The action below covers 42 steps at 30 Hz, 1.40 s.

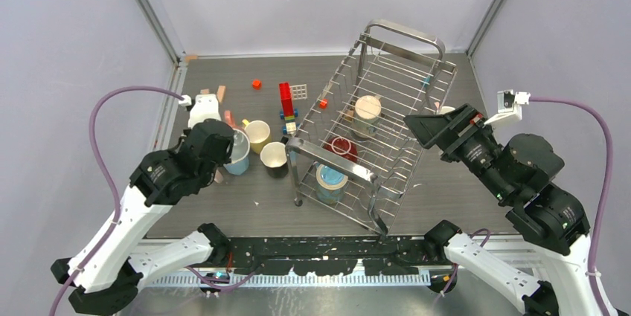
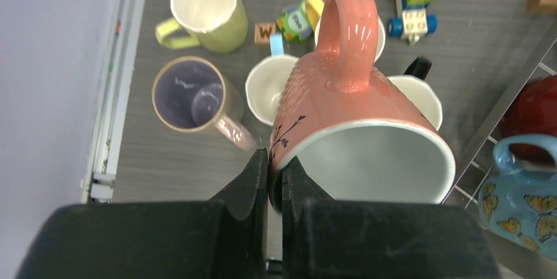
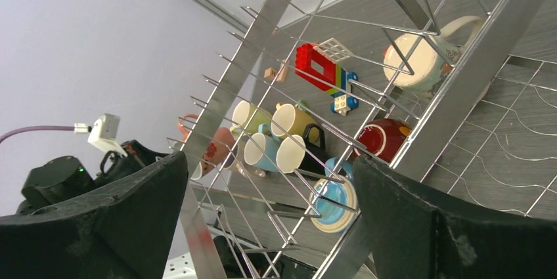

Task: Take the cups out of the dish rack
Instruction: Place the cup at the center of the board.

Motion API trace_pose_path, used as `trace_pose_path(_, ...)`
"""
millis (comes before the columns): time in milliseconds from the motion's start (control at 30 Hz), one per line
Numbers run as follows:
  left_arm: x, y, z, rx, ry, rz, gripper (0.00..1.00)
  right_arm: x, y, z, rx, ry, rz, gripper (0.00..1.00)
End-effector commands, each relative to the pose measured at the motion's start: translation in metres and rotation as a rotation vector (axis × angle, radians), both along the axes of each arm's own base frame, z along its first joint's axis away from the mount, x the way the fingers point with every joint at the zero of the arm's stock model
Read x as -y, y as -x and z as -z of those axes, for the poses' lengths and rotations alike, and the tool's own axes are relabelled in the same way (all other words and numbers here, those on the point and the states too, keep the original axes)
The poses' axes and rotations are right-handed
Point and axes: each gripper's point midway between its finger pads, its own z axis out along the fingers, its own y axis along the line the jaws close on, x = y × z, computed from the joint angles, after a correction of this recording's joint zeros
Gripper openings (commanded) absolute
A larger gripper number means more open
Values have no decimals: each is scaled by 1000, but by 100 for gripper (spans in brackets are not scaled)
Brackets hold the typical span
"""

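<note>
My left gripper [image 2: 274, 177] is shut on the rim of a pink cup [image 2: 351, 111], which hangs on its side above the table, left of the dish rack [image 1: 402, 34]. Below it stand several unloaded cups, among them a yellow-green one [image 2: 209, 6] and a purple-lined one [image 2: 187, 95]. Inside the rack sit a cream cup [image 1: 367, 108], a dark red cup [image 1: 343, 148] and a blue cup [image 1: 330, 182]. My right gripper [image 1: 427, 130] stands open beside the rack's right wall, nothing between its fingers.
Toy blocks lie behind the cups: a tall red brick stack [image 1: 286, 100], a small red cube [image 1: 256, 84] and a toy car [image 2: 299, 20]. The left table edge rail [image 2: 108, 95] runs close to the unloaded cups. Rack wires [image 3: 289, 115] fill the right wrist view.
</note>
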Motion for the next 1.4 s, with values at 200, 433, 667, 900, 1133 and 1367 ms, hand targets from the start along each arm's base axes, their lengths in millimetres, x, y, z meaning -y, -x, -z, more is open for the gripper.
trace_pose_path(200,15,18,44,-168,124,-20,0,27,8,34,-43,85,91,100)
trace_pose_path(433,21,29,67,-261,140,-10,0,46,15,41,-43,95,152,100)
trace_pose_path(667,27,31,97,-357,187,-27,0,63,20,56,-62,106,221,100)
trace_pose_path(900,31,26,124,-465,281,-43,0,57,16,93,-125,77,230,100)
trace_pose_path(1133,30,18,145,-557,345,-61,0,51,7,144,-255,106,257,100)
trace_pose_path(1367,23,13,159,-590,356,-76,0,58,10,151,-233,40,294,100)
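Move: The left hand already pinches the coral cup by its rim, some 28 cm above its bare patch of board, which lies 3 cm back and 4 cm right of the hand. About 25 cm below that hand stand the light-blue cup (5 cm ahead, 1 cm left), black cup (4 cm ahead, 9 cm right) and purple cup (3 cm ahead, 10 cm left). The rack's right rail is 3 cm ahead, 1 cm right and 10 cm below the right hand. Keeping its pinch on the coral cup's rim, the left hand lowers it about 16 cm with a slight draw back, towards the bare board in front of the light-blue and black cups, while the fingers tip some 35 degrees further down. The open right hand sinks about 8 cm beside the rack's right rail, going right some 6 cm, then partly back left. ##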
